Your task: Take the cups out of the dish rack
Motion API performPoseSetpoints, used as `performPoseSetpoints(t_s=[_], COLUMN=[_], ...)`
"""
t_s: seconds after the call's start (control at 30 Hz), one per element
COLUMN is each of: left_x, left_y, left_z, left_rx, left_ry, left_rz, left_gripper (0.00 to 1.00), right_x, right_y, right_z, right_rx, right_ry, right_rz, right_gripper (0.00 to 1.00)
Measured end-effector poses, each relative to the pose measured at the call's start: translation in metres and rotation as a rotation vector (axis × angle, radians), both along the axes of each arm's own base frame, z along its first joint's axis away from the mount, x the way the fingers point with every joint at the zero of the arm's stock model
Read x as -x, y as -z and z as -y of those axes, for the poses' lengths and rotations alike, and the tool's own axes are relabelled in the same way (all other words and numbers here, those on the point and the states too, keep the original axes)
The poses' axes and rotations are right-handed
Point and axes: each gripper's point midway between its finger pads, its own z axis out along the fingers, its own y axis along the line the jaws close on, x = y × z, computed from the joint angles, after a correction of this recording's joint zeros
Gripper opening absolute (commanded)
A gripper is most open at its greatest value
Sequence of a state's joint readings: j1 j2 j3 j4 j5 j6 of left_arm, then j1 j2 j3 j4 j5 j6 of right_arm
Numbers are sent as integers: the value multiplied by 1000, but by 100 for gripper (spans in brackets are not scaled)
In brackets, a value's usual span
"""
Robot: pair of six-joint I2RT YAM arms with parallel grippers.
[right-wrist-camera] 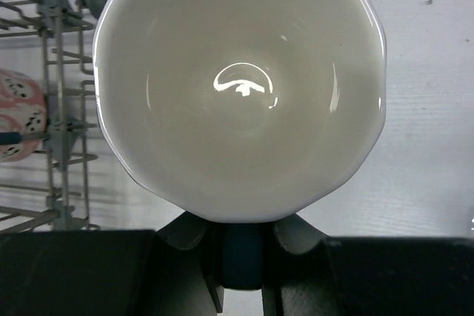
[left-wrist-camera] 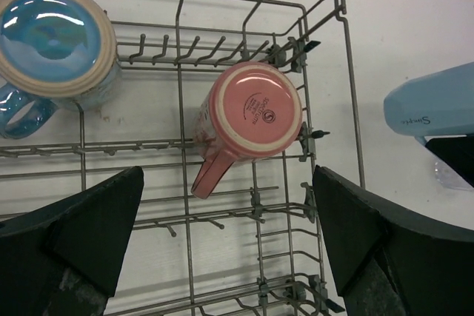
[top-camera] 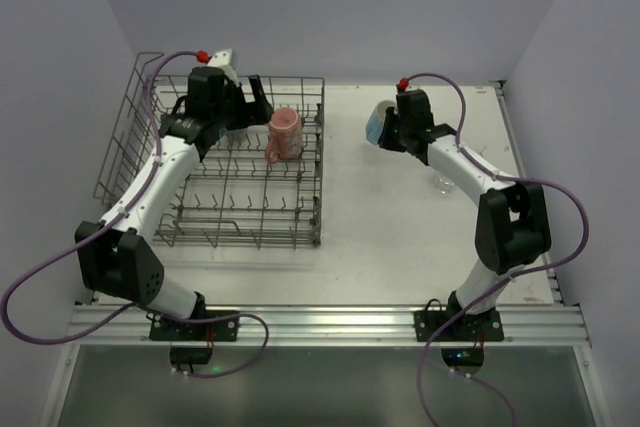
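The grey wire dish rack [top-camera: 300, 232] stands on the left of the table. A pink cup [top-camera: 284, 134] with a handle sits upside down near its far right corner; the left wrist view shows this pink cup [left-wrist-camera: 252, 112] and, further left, an upturned blue handled mug [left-wrist-camera: 55, 38]. My left gripper [top-camera: 255, 105] hovers over the rack just left of the pink cup, open and empty [left-wrist-camera: 226, 220]. My right gripper [top-camera: 392, 129] is to the right of the rack, above the table. It is shut on a light blue cup [top-camera: 377, 125] with a white inside [right-wrist-camera: 241, 86], gripping a blue part at its edge.
A clear glass [top-camera: 443, 184] stands on the white table beside the right arm. The rack's taller looped side [top-camera: 125, 132] rises at the left, and its right wall [right-wrist-camera: 63, 72] is close to the pink cup. Walls close in the table on three sides.
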State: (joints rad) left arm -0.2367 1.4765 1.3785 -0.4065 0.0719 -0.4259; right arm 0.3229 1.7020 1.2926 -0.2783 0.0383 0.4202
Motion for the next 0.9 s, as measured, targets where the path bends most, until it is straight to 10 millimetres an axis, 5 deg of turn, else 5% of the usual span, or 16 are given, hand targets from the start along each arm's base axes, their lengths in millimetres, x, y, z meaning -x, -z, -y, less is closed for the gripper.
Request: performPoseSetpoints(t_s=[0.43, 0.9], left_x=[-16, -25], left_y=[28, 51], left_z=[9, 16], left_rx=[-173, -257], left_ry=[-12, 18], left_rz=[-86, -164], left_gripper=[100, 100], right_x=[-5, -14], right_y=[46, 70], right_z=[37, 38], right_rx=[269, 318], right_ry=[95, 95], right_rz=[-81, -141], right_gripper=[0, 0])
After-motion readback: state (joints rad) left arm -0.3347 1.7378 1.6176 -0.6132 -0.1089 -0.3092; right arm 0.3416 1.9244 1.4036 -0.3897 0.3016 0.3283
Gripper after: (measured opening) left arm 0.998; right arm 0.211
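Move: The left hand is open and empty; the pink mug lies about 6 cm ahead, 8 cm right and 15 cm below. The blue mug is about 10 cm ahead, 6 cm left and 15 cm below. The right hand holds the light-blue cup above open table, with its spot some 2 cm ahead, 4 cm right and 13 cm down; a clear glass stands 13 cm right, 8 cm back and 12 cm below. Right hand lowers the gripped cup 7 cm, shifting right and rolling upright; open left sinks 5 cm towards pink mug. ##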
